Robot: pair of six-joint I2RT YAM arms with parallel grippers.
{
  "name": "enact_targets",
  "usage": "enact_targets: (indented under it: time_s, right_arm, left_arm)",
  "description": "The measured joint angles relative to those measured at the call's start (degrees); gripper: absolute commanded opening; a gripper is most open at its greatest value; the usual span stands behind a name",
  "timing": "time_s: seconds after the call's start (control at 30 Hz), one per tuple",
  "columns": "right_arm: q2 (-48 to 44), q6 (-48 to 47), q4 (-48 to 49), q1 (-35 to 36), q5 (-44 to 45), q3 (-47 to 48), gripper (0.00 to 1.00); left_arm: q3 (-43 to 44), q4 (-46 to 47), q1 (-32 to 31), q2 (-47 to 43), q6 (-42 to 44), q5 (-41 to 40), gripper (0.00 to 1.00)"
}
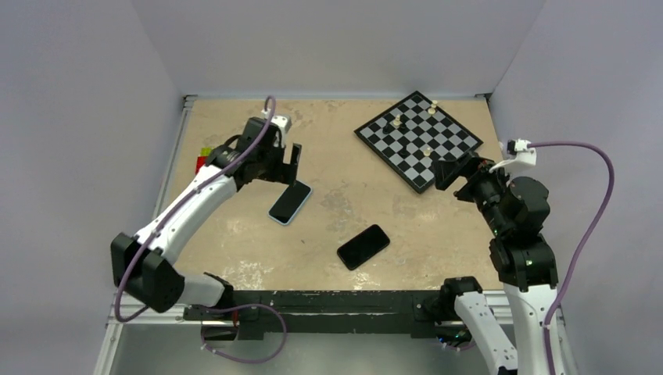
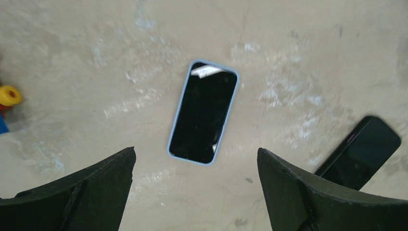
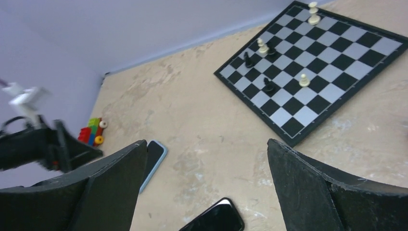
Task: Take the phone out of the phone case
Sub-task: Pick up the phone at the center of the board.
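Note:
A phone with a dark screen lies flat in a light-blue phone case (image 1: 290,202) left of the table's middle; its blue rim (image 2: 175,126) shows all round in the left wrist view. My left gripper (image 1: 285,166) hovers over its far end, open, holding nothing (image 2: 196,150). A second, all-black phone (image 1: 363,246) lies nearer the front, apart from the first (image 2: 362,153). My right gripper (image 1: 447,173) is open and empty at the right, by the chessboard's near corner; from its wrist (image 3: 207,142) I see the black phone (image 3: 216,221) and one edge of the blue case (image 3: 159,156).
A chessboard (image 1: 418,139) with a few pieces lies at the back right (image 3: 337,53). Small coloured toy blocks (image 1: 202,158) sit at the left edge behind the left arm (image 3: 92,132). Grey walls enclose the table on three sides.

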Motion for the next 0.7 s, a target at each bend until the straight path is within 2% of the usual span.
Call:
enact_targets:
  time_s: [0.27,0.47,0.7]
  right_arm:
    - [-0.2,1.6,3.0,0.0,-14.1,-3.0,0.99]
    - [-2.1,3.8,4.5,0.2,-18.7,-6.8,0.99]
    - [-5.6,5.0,5.5,0.3,-20.0,-8.3,0.99]
  left_arm:
    - [0.7,-8.3,0.0,16.3,3.9,9.1,1.0]
    - [8.2,-10.4,0.1,26.4,5.0,11.5,1.0]
    - [14.5,-13.4,0.3,35.4,6.0,10.8,1.0]
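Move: Below the open left hand lies the blue-cased phone, about 23 cm down, 1 cm ahead and 4 cm to the right. The black phone is some 17 cm nearer the base than that phone and 24 cm to its right; the toy blocks lie roughly 16 cm ahead of it and 29 cm left. From the right hand, the blue-cased phone is about 10 cm ahead, 41 cm left and 36 cm below. Dropping about 15 cm towards the blue-cased phone, the left hand tips its wide-open fingers some 35 degrees to point almost straight down; it drifts back a little, then forward again, edging right, and ends still clear above the phone. The right hand, also open, swings left and somewhat back high over the table, turning counter-clockwise. ##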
